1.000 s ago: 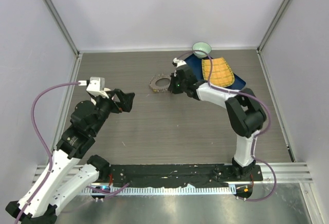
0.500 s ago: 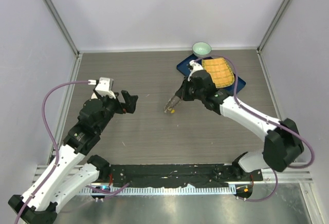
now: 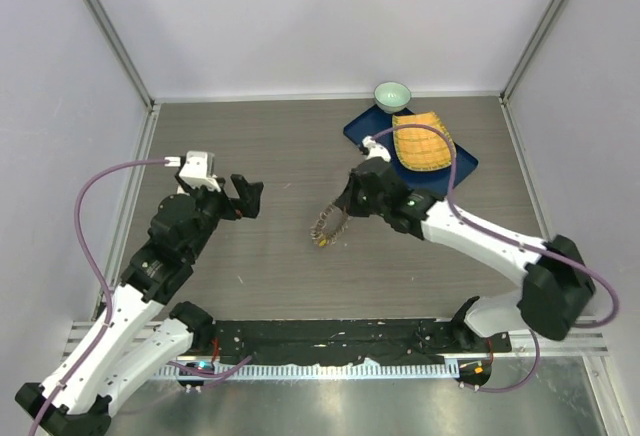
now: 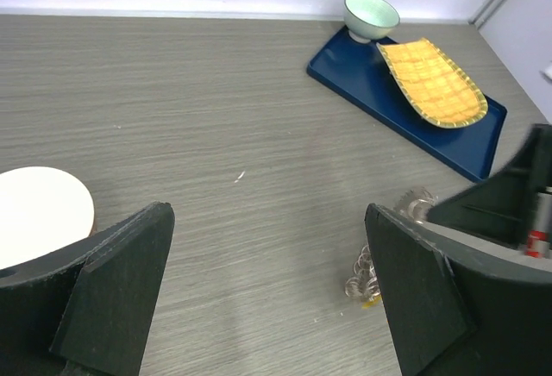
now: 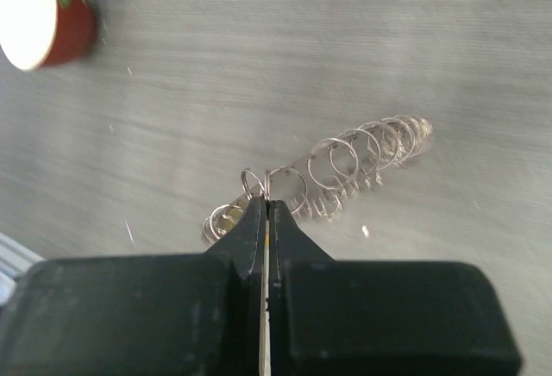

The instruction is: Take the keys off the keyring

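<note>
The keyring [image 3: 324, 226] stands on edge at the table's middle, with a row of small loops along it. My right gripper [image 5: 266, 203] is shut on the thin wire of the keyring, pinching it at the top; in the top view the right gripper [image 3: 345, 206] sits just right of the ring. My left gripper [image 3: 245, 196] is open and holds nothing, a hand's width left of the keyring. In the left wrist view the keyring [image 4: 366, 277] shows beside the right finger [image 4: 423, 307], outside the jaws.
A blue tray [image 3: 365, 128] lies at the back right with a yellow woven mat [image 3: 422, 142] on it, and a small green bowl [image 3: 392, 93] stands behind it. A red bowl [image 5: 43, 14] with a white inside stands near the left arm.
My right gripper has carried the keyring from beside the tray forward to the table's middle, and the ring now hangs on edge. The left gripper has shifted slightly and stays open.
</note>
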`<state>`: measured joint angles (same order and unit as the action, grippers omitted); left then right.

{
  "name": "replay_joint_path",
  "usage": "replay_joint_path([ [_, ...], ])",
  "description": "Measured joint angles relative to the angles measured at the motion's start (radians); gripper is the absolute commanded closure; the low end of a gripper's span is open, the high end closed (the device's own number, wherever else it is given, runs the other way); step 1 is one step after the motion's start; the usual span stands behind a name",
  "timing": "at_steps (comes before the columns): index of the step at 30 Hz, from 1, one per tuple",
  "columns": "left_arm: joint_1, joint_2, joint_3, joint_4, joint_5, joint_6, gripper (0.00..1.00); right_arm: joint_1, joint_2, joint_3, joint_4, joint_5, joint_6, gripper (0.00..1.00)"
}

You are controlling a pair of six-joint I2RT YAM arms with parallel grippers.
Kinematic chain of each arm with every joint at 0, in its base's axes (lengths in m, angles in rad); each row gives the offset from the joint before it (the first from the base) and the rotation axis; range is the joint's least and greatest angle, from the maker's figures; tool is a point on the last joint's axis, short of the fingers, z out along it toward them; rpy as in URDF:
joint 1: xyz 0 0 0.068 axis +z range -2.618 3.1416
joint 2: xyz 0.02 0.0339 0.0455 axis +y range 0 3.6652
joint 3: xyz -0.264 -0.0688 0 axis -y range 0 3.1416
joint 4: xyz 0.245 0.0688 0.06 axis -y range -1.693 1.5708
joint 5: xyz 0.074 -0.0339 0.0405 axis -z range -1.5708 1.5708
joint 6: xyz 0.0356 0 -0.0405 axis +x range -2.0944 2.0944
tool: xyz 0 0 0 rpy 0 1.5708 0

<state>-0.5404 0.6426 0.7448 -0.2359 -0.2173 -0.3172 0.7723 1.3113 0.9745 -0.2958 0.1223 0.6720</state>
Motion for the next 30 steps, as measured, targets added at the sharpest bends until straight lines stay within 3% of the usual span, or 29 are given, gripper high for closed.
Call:
replay_joint_path([
  [9, 0.000, -0.027, 0.000, 0.000, -0.056, -0.016, 0.02, -0.004, 0.412, 0.246, 0.075, 0.037, 0.019, 0.99],
  [12, 0.000, -0.038, -0.002, 0.000, -0.064, -0.017, 0.02, -0.004, 0.539, 0.322, 0.055, 0.039, 0.000, 0.90],
  [15, 0.000, -0.050, -0.006, 0.000, -0.076, -0.018, 0.02, -0.004, 0.644, 0.394, 0.019, 0.041, -0.038, 0.73],
  [16, 0.000, -0.052, -0.007, 0.000, -0.079, -0.018, 0.02, -0.004, 0.668, 0.415, 0.003, 0.040, -0.053, 0.60],
  [19, 0.000, -0.056, -0.008, 0.000, -0.087, -0.019, 0.02, -0.004, 0.683, 0.436, -0.031, 0.033, -0.113, 0.45],
  [21, 0.000, -0.058, -0.008, 0.000, -0.088, -0.019, 0.02, -0.004, 0.664, 0.431, -0.035, 0.020, -0.158, 0.42],
  [30, 0.000, -0.059, -0.008, 0.000, -0.087, -0.020, 0.02, -0.004, 0.473, 0.249, 0.019, -0.217, -0.390, 0.46],
])
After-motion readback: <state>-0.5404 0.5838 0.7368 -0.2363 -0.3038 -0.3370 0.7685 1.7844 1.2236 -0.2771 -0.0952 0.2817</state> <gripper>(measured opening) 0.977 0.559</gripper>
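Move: The keyring already hangs from the right hand's shut fingers; the bare patch of table where it will lie is centred about 2 cm ahead of that hand, 3 cm to its left and 13 cm below. The blue tray is some 23 cm ahead and 17 cm to the right, the yellow cloth on it about 26 cm ahead and 20 cm to the right, both about 13 cm below. From the left hand the patch lies roughly 3 cm ahead, 16 cm to the right and 25 cm below. The keyring, still pinched at its rim, is lowered about 12 cm to the table by the right hand, which also goes about 8 cm forward and 6 cm left. Near the bottom the fingers open to a bit over half and let go; the hand then rises some 3 cm and draws back about 5 cm over the ring, turning counter-clockwise. ##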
